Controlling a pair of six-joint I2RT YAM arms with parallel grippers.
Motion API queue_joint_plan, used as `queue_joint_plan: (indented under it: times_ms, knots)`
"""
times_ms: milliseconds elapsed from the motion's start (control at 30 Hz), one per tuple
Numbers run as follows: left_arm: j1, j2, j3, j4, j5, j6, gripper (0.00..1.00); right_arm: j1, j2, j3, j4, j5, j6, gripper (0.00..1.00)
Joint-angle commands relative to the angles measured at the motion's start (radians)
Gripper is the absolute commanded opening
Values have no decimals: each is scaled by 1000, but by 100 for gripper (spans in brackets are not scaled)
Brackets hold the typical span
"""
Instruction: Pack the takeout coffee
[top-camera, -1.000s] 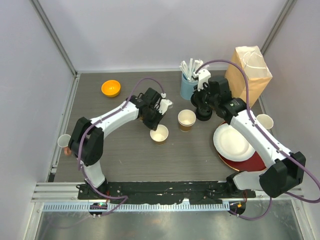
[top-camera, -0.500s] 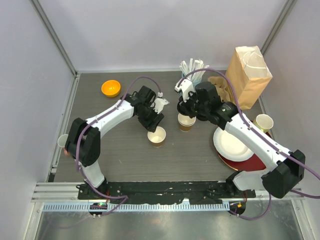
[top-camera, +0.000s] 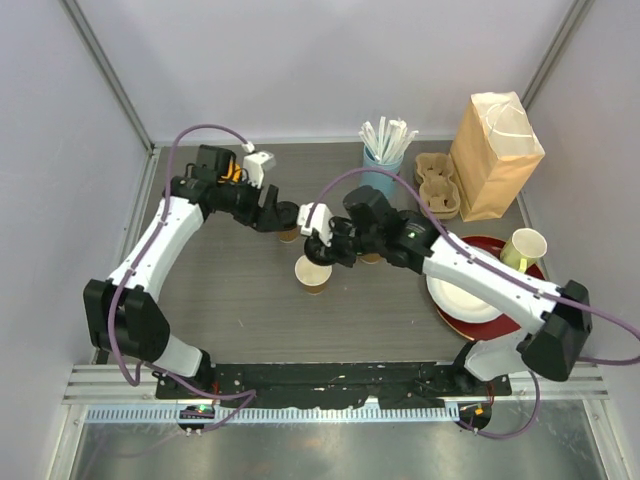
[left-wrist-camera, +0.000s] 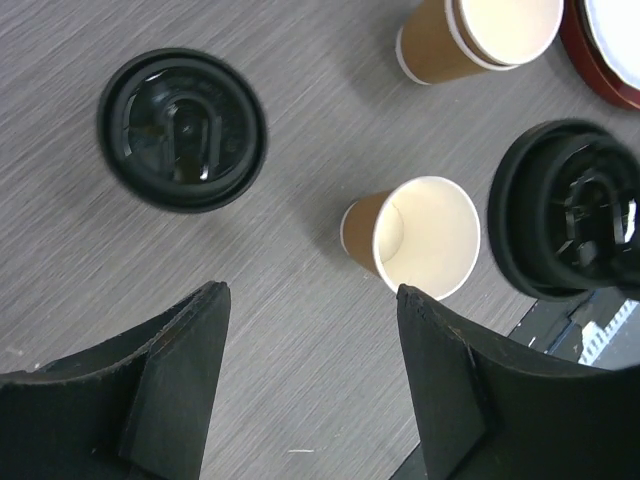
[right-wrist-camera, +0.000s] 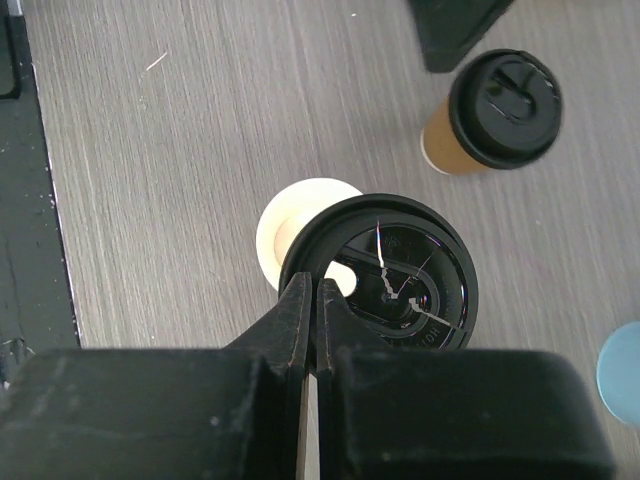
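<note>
An open kraft-brown cup (top-camera: 313, 273) stands mid-table, white inside (left-wrist-camera: 424, 236). My right gripper (top-camera: 326, 246) is shut on the rim of a black lid (right-wrist-camera: 390, 270) and holds it just over that cup (right-wrist-camera: 298, 222), part-covering its mouth. A second brown cup with a black lid on it (left-wrist-camera: 182, 130) stands to the left (top-camera: 289, 233). My left gripper (left-wrist-camera: 310, 292) is open and empty above the table near it, touching neither cup. Stacked brown cups (left-wrist-camera: 488, 35) show beyond, mostly hidden under the right arm in the top view.
At the back stand a light-blue cup of straws (top-camera: 383, 165), a moulded cup carrier (top-camera: 436, 185) and a kraft paper bag (top-camera: 496, 148). A white plate on a red plate (top-camera: 462, 292) and a pale yellow cup (top-camera: 526, 248) sit at the right. An orange bowl (top-camera: 232, 173) peeks behind the left arm.
My left gripper opened and drew back to the upper left, leaving the lidded cup standing. My right gripper carried a black lid from the back down-left to over the open cup.
</note>
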Motion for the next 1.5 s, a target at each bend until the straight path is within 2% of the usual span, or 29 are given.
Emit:
queue_joint_plan:
  times_ms: [0, 133, 467, 1133, 1467]
  knots:
    - [71, -33, -30, -3, 52, -57, 71, 33, 124, 78, 21, -27, -49, 1]
    - [111, -47, -67, 8, 35, -58, 71, 64, 193, 87, 9, 1, -53, 1]
    - [115, -36, -72, 35, 49, -67, 71, 93, 250, 64, 61, -16, -56, 1]
    - [115, -30, -58, 29, 55, -63, 70, 92, 220, -91, 189, -2, 17, 1]
    - [113, -35, -90, 47, 84, -89, 70, 47, 203, -176, 278, -85, 71, 1]
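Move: The open cup stands around 8 cm to the right gripper's left and 1 cm ahead, its middle some 15 cm lower; that gripper already pinches a black lid by its edge. The lidded cup is 13 cm farther out than the open cup and 6 cm to its left; the nested cups stand about 9 cm farther out than it and 14 cm to its right. From the empty left gripper, the open cup lies about 7 cm back, 10 cm right and 15 cm down. Lower the right gripper about 10 cm onto the open cup while carrying it some 4.5 cm left, fast at first, then easing down the last few centimetres; keep the fingers shut on the lid's edge, tip them slightly downward, and bring the lid to rest on the rim. Draw the open left gripper about 3 cm farther left and a little down, away from the cup, then hold it there. ##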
